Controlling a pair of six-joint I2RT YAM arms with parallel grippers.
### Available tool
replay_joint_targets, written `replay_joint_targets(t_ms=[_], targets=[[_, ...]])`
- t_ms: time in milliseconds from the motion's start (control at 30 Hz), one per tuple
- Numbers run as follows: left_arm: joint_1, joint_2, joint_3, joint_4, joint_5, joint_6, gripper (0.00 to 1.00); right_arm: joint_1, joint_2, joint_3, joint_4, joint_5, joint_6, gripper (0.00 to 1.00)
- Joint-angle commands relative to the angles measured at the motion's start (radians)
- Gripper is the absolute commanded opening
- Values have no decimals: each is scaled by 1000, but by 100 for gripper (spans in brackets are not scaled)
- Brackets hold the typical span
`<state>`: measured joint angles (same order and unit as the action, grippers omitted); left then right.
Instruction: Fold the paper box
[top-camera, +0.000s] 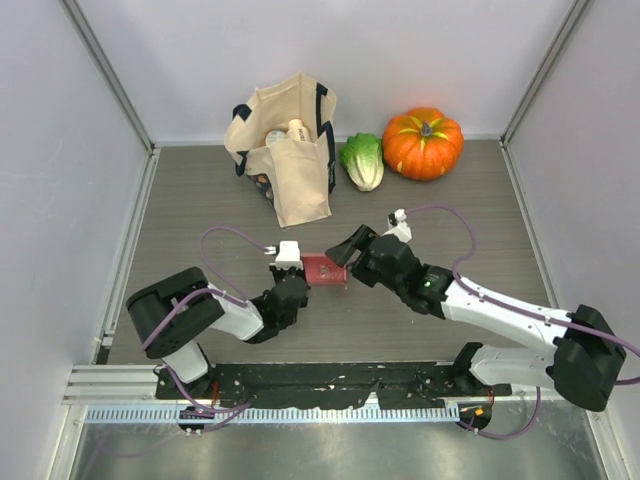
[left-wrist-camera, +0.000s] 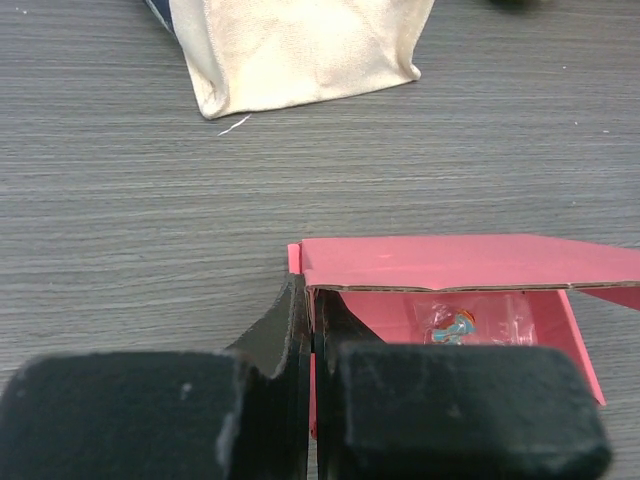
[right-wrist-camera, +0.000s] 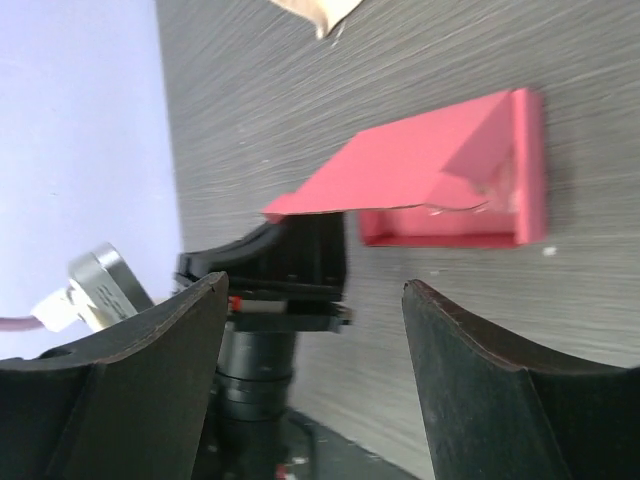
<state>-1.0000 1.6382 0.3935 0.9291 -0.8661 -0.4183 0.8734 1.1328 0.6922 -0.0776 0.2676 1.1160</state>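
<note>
The pink paper box (top-camera: 322, 268) lies mid-table as a shallow open tray with its lid flap raised. In the left wrist view the paper box (left-wrist-camera: 450, 260) holds a small clear packet (left-wrist-camera: 455, 325) with a coloured figure. My left gripper (left-wrist-camera: 312, 300) is shut on the box's left side wall, and from above the left gripper (top-camera: 298, 274) sits at the box's left end. My right gripper (top-camera: 347, 258) is just right of the box, open and holding nothing. In its wrist view the right gripper (right-wrist-camera: 315, 282) stands wide apart, with the paper box (right-wrist-camera: 420, 170) beyond the fingertips.
A beige tote bag (top-camera: 285, 150) with items inside stands at the back centre. Next to it are a green lettuce (top-camera: 363, 160) and an orange pumpkin (top-camera: 423, 142). The bag's bottom edge (left-wrist-camera: 300, 50) lies beyond the box. White walls enclose the table.
</note>
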Motion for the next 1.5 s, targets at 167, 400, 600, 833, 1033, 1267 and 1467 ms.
replay_joint_targets(t_ms=[167, 400, 600, 833, 1033, 1267, 1467], targets=[[-34, 31, 15, -93, -99, 3, 0, 9, 180, 72, 134, -54, 475, 71], [-58, 46, 18, -92, -135, 1, 0, -7, 266, 73, 177, 7, 568, 58], [-72, 55, 22, -82, -168, 1, 0, -22, 349, 128, 203, -1, 605, 45], [-89, 28, 10, -81, -159, 7, 0, -25, 410, 101, 260, -10, 646, 18], [-117, -92, -27, -176, -125, -22, 36, -25, 421, 33, 340, -16, 668, 10], [-157, -496, -140, -399, 67, -138, 61, -47, 403, -35, 358, -34, 620, 8], [-102, -888, -30, -757, 192, -246, 53, -63, 420, -82, 415, -64, 539, 11]])
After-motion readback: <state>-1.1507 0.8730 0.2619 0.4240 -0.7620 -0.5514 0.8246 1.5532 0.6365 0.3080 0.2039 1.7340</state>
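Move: My left hand already pinches the left end of the paper box's raised lid; the lid's middle, near edge, is about 5 cm to its right, level with the fingers. From my open right hand that edge lies some 4 cm ahead, 5 cm left and 7 cm down, with the candy packet inside the box some 4 cm lower still. The cloth bag stands about 22 cm ahead and 12 cm left of my right hand, the lettuce 25 cm ahead and 3 cm right. I bring my right hand left, forward and down onto the lid's near edge, turning the wrist some 35 degrees, and close its fingers there. My left hand keeps its pinch, easing back about 1 cm, then opens, lets go and pulls back and up, roughly 8 cm each. With the edge pinched, my right hand sinks another 3 cm, drifting slightly right. ##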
